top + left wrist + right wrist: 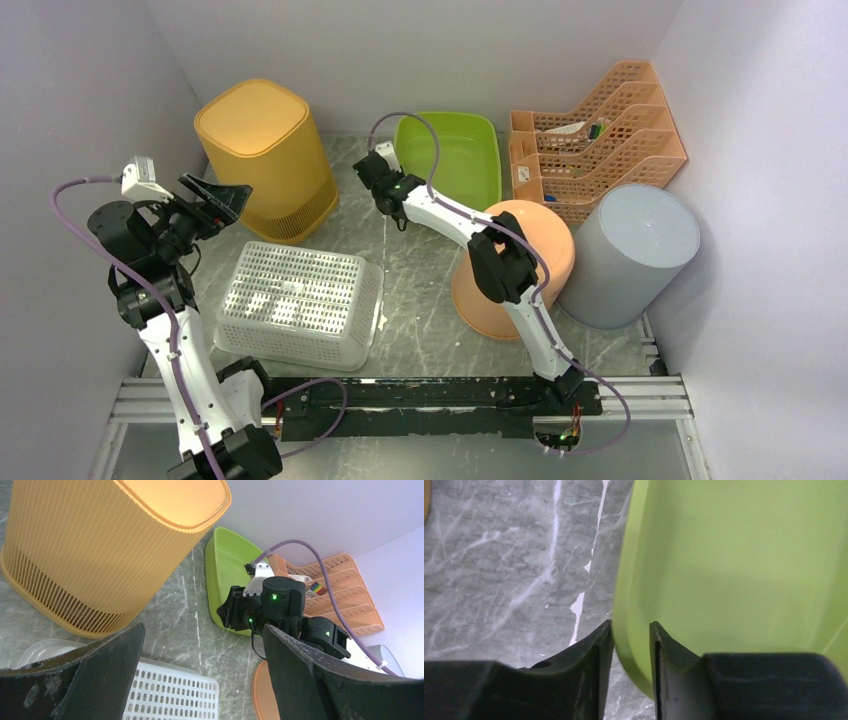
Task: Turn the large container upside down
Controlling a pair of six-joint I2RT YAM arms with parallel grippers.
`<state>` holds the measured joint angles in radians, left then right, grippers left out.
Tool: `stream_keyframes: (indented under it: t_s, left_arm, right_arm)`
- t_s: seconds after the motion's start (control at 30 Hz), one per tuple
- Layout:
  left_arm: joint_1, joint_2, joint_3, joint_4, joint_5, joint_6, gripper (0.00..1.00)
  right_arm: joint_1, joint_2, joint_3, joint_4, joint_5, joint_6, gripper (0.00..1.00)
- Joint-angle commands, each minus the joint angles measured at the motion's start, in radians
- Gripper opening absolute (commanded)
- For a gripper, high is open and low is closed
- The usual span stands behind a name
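The large container [455, 160] is a lime-green open tub standing upright at the back of the table, also seen in the left wrist view [225, 565] and filling the right wrist view [734, 570]. My right gripper [378, 162] [631, 625] is shut on its left rim, one finger outside the wall and one inside. The left wrist view shows that gripper [227, 612] at the tub's near left corner. My left gripper [225, 195] [203, 627] hovers wide open and holds nothing, above the table between the yellow bin and the white basket.
A yellow ribbed bin [265, 150] [100, 545] stands bottom-up at the back left. A white perforated basket [300, 295] [170, 695] lies inverted in front of it. An orange tub [520, 265], a grey bin [635, 250] and orange file trays [600, 130] crowd the right side.
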<state>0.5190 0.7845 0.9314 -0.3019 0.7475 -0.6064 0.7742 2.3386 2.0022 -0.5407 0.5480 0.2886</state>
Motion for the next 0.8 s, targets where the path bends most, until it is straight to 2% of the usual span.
stream_keyframes:
  t_s: [0.0, 0.1, 0.17, 0.33, 0.5, 0.77]
  left_arm:
    - [-0.010, -0.011, -0.004, 0.042, 0.018, 0.009, 1.00]
    - [-0.010, -0.013, -0.006, 0.038, 0.019, 0.012, 1.00]
    - [-0.010, -0.017, -0.008, 0.039, 0.020, 0.010, 1.00]
    - [-0.009, -0.019, -0.011, 0.033, 0.017, 0.011, 0.99]
    - [-0.009, -0.021, -0.012, 0.030, 0.015, 0.012, 1.00]
    - [-0.010, -0.023, -0.006, 0.030, 0.016, 0.007, 1.00]
  right_arm:
    - [-0.001, -0.001, -0.008, 0.029, 0.019, -0.019, 0.24]
    - [-0.002, -0.036, -0.042, 0.049, 0.016, -0.027, 0.04]
    - [-0.003, -0.075, -0.076, 0.068, -0.001, -0.035, 0.00]
    - [-0.003, -0.252, -0.188, 0.161, -0.107, -0.049, 0.00]
    - [-0.006, -0.467, -0.256, 0.261, -0.310, -0.038, 0.00]
    - [-0.036, -0.675, -0.419, 0.505, -0.610, 0.112, 0.00]
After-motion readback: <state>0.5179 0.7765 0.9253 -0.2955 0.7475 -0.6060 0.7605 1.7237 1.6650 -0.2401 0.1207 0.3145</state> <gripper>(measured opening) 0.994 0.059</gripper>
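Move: Astride the left rim of the green container, close to its near-left corner, the right hand has the container's middle some 11 cm to its right, 4 cm ahead and 3 cm below. The yellow container stands about 21 cm to the hand's left, level with it. The white basket is roughly 22 cm back and 19 cm left, the orange bucket 18 cm back and 22 cm right. From the idle left hand, the green container's middle is about 22 cm ahead, 38 cm right and 29 cm below. Closing its part-open fingers, the right hand pinches the green container's left rim, then lifts it, slowly at first and then fast, about 23 cm up while drawing back some 7 cm. The wrist rolls about 35 degrees so that its left side rises, and also turns counter-clockwise and tips up a little, keeping its hold on the rim. ##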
